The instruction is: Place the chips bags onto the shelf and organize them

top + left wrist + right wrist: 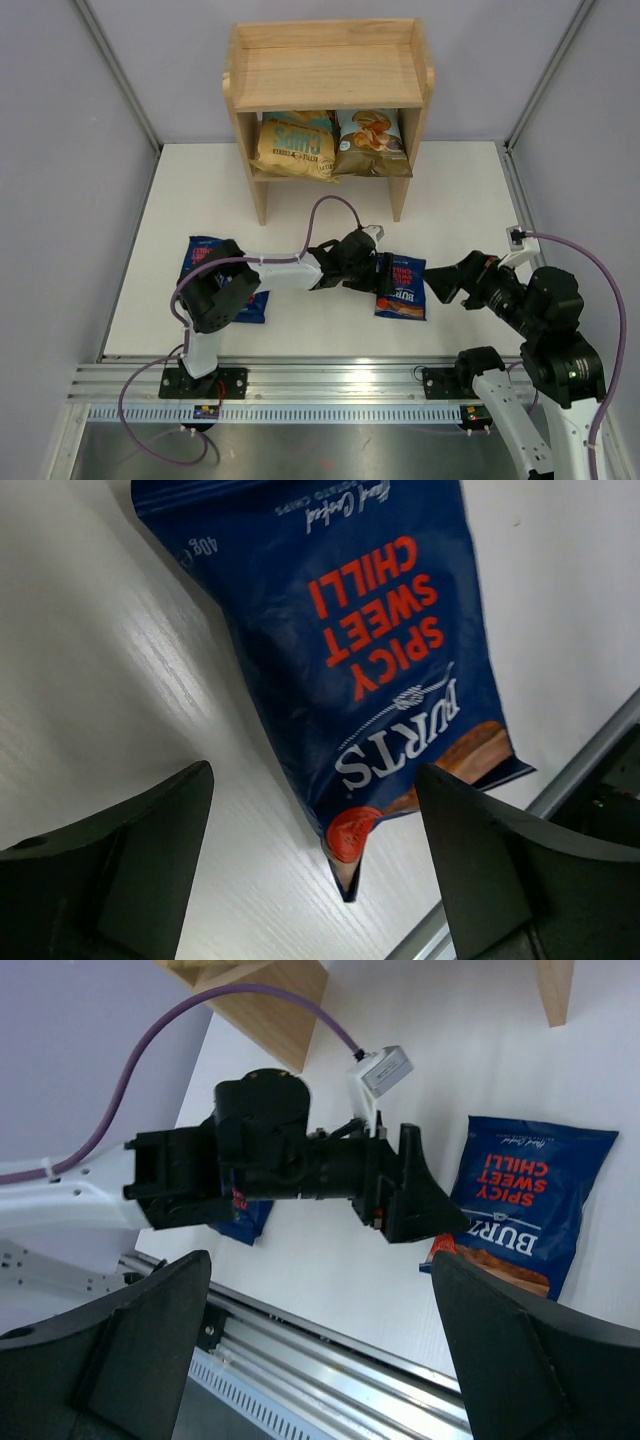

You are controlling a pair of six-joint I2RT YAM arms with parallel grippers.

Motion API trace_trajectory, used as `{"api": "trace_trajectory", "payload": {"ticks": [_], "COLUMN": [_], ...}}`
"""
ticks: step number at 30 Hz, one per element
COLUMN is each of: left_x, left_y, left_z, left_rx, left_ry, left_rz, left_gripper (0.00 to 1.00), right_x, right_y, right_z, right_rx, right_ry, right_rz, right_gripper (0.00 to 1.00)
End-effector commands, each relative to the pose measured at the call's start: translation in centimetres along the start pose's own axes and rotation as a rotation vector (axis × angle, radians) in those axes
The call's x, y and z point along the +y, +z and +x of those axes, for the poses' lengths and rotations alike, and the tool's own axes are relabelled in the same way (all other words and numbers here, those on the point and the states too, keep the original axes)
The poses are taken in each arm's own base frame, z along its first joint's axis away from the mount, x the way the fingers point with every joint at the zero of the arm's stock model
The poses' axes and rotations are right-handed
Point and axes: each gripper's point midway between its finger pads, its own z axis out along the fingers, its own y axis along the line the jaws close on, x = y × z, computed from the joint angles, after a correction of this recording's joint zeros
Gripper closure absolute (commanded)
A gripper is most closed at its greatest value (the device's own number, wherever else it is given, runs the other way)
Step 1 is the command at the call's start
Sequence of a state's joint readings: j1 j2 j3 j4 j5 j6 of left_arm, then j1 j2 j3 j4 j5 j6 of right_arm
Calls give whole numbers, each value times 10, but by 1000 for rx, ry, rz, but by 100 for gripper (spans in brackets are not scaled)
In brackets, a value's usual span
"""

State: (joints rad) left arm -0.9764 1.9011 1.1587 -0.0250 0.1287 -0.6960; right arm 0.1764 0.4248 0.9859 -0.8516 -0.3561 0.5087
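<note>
A dark-blue Burts chips bag (404, 287) (385, 650) (520, 1195) lies flat on the white table in front of the shelf (328, 70). My left gripper (383, 273) (315, 870) is low over the bag's left edge, open, with the bag's bottom corner between its fingers (130, 860). My right gripper (438, 283) (320, 1360) hangs open just right of that bag, holding nothing. More dark-blue bags (203, 256) (245, 1218) lie at the left, partly hidden under the left arm. A tan-and-teal bag (296, 145) and a cassava chips bag (372, 143) stand on the shelf's lower tier.
The shelf's top tier (330, 75) holds nothing. An aluminium rail (330, 378) (330, 1360) runs along the table's near edge. Grey walls close in the left and right sides. The left arm's purple cable (335, 205) loops above the table in front of the shelf.
</note>
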Motion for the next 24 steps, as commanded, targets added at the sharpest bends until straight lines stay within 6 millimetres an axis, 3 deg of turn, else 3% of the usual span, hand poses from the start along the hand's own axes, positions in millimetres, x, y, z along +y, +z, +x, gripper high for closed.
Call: {"api": "trace_trajectory", "payload": {"ticks": [1,6,10,13,14,17,18,21,24], "left_x": [-15,-3,0,6,7,-11,-6,-12,-12], "left_y": [10,34,43,45,41,23,17,-9,-37], "left_z": [-19,-4,1,2,3,-11,-4,-17,-27], "left_rx": [-36,10,18,3,-4,-67,-75,-174,-269], "left_ry": [-19,-49,-72,-81,-82,-85,-96,-97,-101], "left_rz": [41,22,27,8,8,76,76,111,124], "left_gripper": [16,23,42,64,75,88,94,100,100], "right_x": [22,33,37,37,36,30,27,18,10], "right_y": [-19,-27,-32,-33,-33,-29,-29,-19,-6], "right_z": [4,6,5,6,7,10,13,22,35], "right_rx": [18,10,-13,-21,-23,-30,-37,-34,-9], "right_ry": [-32,-27,-32,-38,-35,-24,-20,22,74], "right_rz": [-97,-148,-167,-170,-170,-160,-157,-157,-171], "right_gripper": [1,2,2,1,0,1,1,1,1]}}
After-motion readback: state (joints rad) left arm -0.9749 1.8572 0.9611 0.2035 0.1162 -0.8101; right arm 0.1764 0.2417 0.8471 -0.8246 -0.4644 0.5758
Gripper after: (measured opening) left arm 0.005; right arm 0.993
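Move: Low over the tabletop, the open left hand has the blue Burts bag on its right: the bag's middle is some 6 cm to the right, about 2 cm nearer the base and 3 cm below. The foot of the shelf's right front leg stands about 14 cm ahead of this hand and 5 cm to its right; a second blue bag lies roughly 29 cm to its left, 2 cm back. From the right hand, the Burts bag is around 6 cm ahead, 7 cm left and 28 cm below. Easing right and down by about 3 cm each, slightly forward, the left hand brings its open fingers over the near-lying left edge of the Burts bag, shuts them fully and pinches that edge around mid-length. Still closing, it turns back and pulls the edge some 4 cm left and 2 cm back, rising a centimetre at the end. The open right hand draws back about 3 cm, then starts to sink. ##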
